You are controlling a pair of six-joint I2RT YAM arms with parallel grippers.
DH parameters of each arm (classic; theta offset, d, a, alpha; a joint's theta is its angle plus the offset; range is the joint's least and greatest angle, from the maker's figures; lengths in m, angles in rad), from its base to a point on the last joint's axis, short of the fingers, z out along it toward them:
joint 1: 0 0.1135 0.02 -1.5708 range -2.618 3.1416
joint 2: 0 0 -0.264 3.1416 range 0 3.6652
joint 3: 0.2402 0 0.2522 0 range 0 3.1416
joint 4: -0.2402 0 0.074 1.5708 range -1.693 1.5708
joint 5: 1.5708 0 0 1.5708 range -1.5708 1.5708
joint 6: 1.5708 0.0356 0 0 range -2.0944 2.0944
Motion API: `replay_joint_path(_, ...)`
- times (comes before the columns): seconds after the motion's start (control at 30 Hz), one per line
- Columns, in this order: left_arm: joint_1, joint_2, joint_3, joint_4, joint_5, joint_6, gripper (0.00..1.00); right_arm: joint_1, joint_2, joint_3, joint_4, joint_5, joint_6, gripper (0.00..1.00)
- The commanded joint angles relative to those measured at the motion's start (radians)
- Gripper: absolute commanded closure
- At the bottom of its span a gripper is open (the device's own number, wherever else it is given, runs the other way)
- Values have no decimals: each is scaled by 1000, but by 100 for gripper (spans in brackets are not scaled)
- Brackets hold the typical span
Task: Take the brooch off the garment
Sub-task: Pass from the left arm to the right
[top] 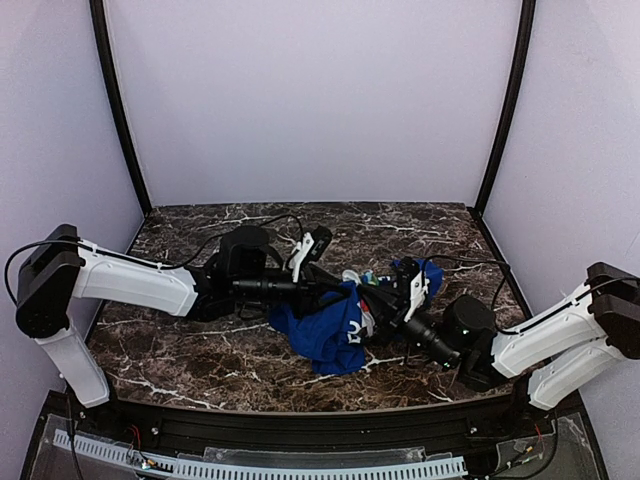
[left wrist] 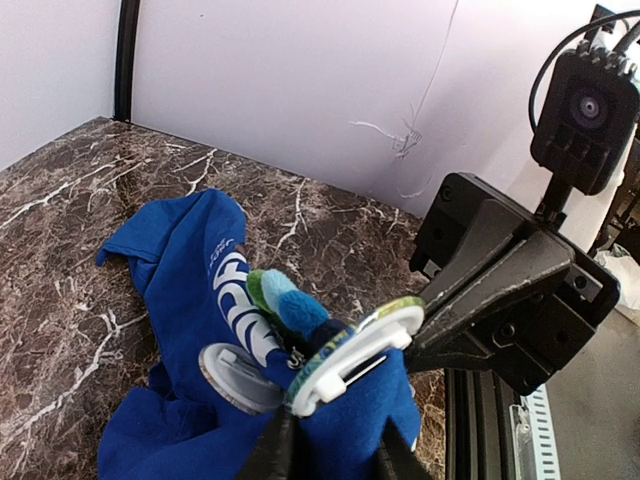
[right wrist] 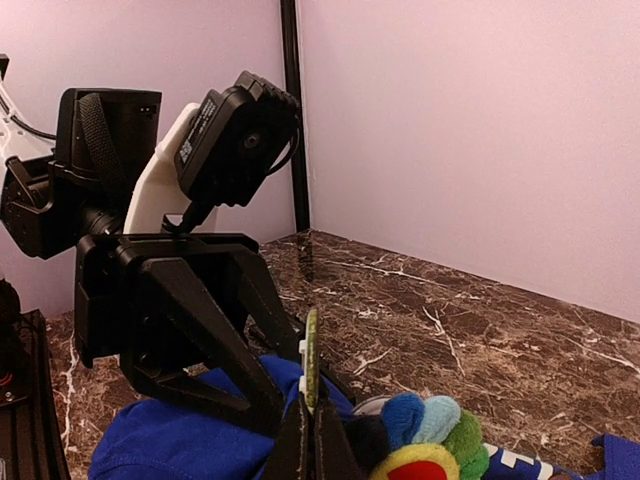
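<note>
The blue garment point(top: 325, 335) lies bunched mid-table between both arms. The brooch point(left wrist: 355, 360) is a round disc with a green-yellow rim and a white back, standing up from a fold of the cloth. My right gripper point(right wrist: 318, 420) is shut on the brooch point(right wrist: 312, 350), which shows edge-on between its fingers. My left gripper point(left wrist: 335, 450) sits just below the brooch, its fingers closed on a fold of the garment point(left wrist: 180, 270). From above, the left gripper point(top: 335, 290) and right gripper point(top: 372, 300) meet nose to nose over the cloth.
A plush multicoloured patch point(right wrist: 430, 450) sits on the garment beside the brooch. A second round pale disc point(left wrist: 235, 375) lies against the cloth to the brooch's left. The dark marble table point(top: 200, 350) is walled on three sides, with a black rail point(top: 300, 425) in front.
</note>
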Motion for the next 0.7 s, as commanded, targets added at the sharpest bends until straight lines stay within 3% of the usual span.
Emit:
replay_joint_path(0.0,7,-13,-10,53,47,-1,90,5,-32,-10,38,-49,35,100)
replay_joint_path(0.07,9,-24,-21,67,51,1,97,4,-36,-10,17,-59,43,100)
replay_joint_path(0.2,11,-52,-42,54,10,21,99,3,-67,-5,-63,-72,55,99)
replay_joint_path(0.33,12,-75,-35,-67,-78,75,99,3,-133,16,-198,-93,65,61)
replay_joint_path(0.37,12,-78,-33,-84,-94,83,99,3,-150,29,-254,-82,72,56)
replay_joint_path(0.47,11,-96,-29,-171,-160,124,99,0,-181,97,-460,-30,94,48)
replay_joint_path(0.67,7,-122,-24,-268,-234,187,99,-9,-191,229,-805,44,140,45)
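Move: The brooch stands just off the left fingertips, about 2 cm to the right of the left hand point, 1 cm above it and level fore-and-aft. The right fingers already grip its edge; its middle is some 1 cm ahead, 2 cm left and 1 cm above the right hand point. From the left hand, the white disc lies about 3 cm ahead, 1 cm right and 3 cm lower; the plush flower is roughly 3 cm ahead, 5 cm right and 3 cm lower. Almost in place at first, the left hand shuts its nearly closed fingers on the blue fold beside the brooch, then draws left, down and forward, about 4 cm in all, away from the right hand, turning some 10 degrees. Midway the right fingers open to about half and let go of the brooch's edge; the right hand edges back 1 cm, then forward again, rising slightly and tipping down about 10 degrees. ##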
